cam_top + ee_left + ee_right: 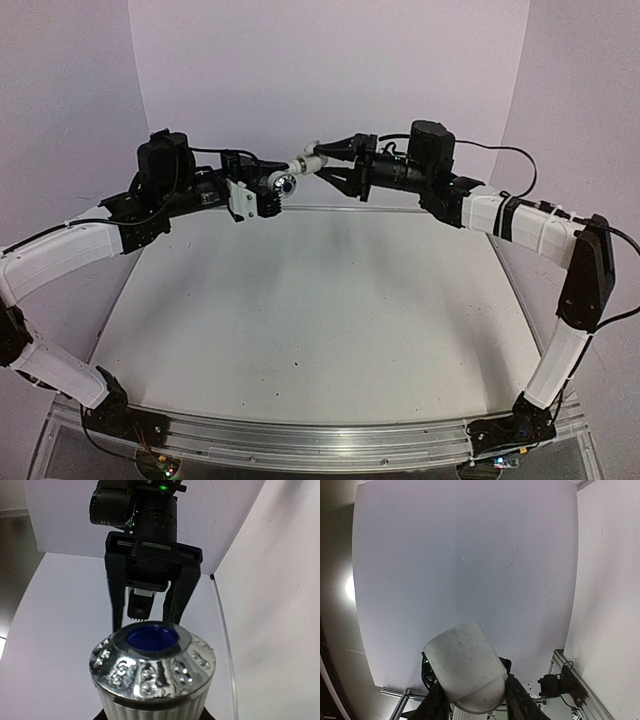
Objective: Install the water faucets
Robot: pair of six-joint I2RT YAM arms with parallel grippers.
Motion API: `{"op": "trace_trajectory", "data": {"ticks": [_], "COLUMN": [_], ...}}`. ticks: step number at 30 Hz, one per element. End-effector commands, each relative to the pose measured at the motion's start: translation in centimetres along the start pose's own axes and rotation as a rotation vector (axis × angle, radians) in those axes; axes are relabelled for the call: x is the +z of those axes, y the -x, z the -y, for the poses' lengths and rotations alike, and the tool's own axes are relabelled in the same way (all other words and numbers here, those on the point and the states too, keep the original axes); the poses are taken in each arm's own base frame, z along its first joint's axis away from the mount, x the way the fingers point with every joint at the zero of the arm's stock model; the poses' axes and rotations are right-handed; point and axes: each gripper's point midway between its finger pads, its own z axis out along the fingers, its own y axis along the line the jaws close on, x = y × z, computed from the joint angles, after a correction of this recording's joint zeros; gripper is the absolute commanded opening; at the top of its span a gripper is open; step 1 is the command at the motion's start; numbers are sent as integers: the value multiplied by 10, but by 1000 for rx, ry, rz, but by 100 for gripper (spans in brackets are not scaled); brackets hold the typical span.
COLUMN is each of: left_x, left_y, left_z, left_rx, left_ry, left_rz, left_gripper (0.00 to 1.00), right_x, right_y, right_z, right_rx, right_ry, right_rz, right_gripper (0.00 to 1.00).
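Note:
The water faucets hang in mid-air above the table's far edge as one bent piece. A silvery knurled nozzle with a blue insert (286,185) (152,662) runs into a white body (308,161) (464,666). My left gripper (273,190) is shut on the nozzle end; in the left wrist view only dark slivers of its fingers show at the bottom edge. My right gripper (321,163) (475,702) (146,611) faces it from the right. Its black fingers (520,700) straddle the white body, slightly spread, the lower one apart from it.
The white table top (300,310) lies below both raised arms, with a metal rail (320,440) along its near edge. White walls (330,70) close in the back and both sides. A cable (500,150) loops off the right wrist.

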Motion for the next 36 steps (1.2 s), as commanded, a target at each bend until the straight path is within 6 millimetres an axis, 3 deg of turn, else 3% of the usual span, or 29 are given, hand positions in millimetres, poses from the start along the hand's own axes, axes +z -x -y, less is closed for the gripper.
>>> {"op": "trace_trajectory", "data": {"ticks": [1, 2, 3, 9, 12, 14, 16, 20, 25, 28, 33, 36], "left_x": [6, 3, 0, -19, -30, -35, -39, -39, -50, -55, -59, -59], "left_y": [19, 16, 11, -12, -23, -25, -16, 14, 36, 38, 40, 42], "left_z": [-33, -46, -56, -64, -52, -45, -26, 1, 5, 10, 11, 11], "left_rx": [-148, -274, -383, -961, -1389, -1565, -1896, -2231, -2347, -2375, -2372, -2356], "left_ry": [112, 167, 210, 297, 285, 243, 82, -227, -360, -361, -353, -374], "left_rz": [57, 44, 28, 17, 54, 76, 127, 169, 206, 202, 213, 225], "left_gripper": [0, 0, 0, 0, 0, 0, 0, 0, 0, 0, 0, 0], "right_x": [-16, -22, -27, -73, -95, -101, -107, -93, -71, -54, -25, -14], "right_y": [-31, -31, -31, -29, -37, -44, -50, -52, -66, -81, -104, -103], "right_z": [-35, -31, -27, -1, 14, 28, 41, 33, 25, 19, 22, 27], "right_rx": [-82, -105, -137, -455, -961, -1116, -1419, -1563, -1506, -1466, -1385, -1316], "right_ry": [36, 23, 9, -81, -212, -267, -285, -186, 37, 133, 192, 191], "right_rz": [-46, -37, -30, 10, -17, -86, -153, -208, -244, -270, -322, -317], "right_gripper": [75, 92, 98, 98, 98, 98, 98, 98, 98, 98, 98, 96]}}
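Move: The white elbow sits practically between the right hand's pads, its middle about 1 cm to their left, on the end of the faucet that the left hand holds. From the left hand the elbow lies about 7 cm to the right and 3 cm ahead, level with it. The faucet's chrome knob faces back: roughly 7 cm left and 4 cm back of the right hand, and some 3 cm back of the left. The white elbow is let go as the right fingers open wide; that hand backs off about 8 cm to the right, going back and down and rolling nearly 80 degrees, then returns left, still open, around the elbow. The left hand keeps hold of the faucet and rolls it some 140 degrees the opposite way, first edging forward, then drawing back and down. ##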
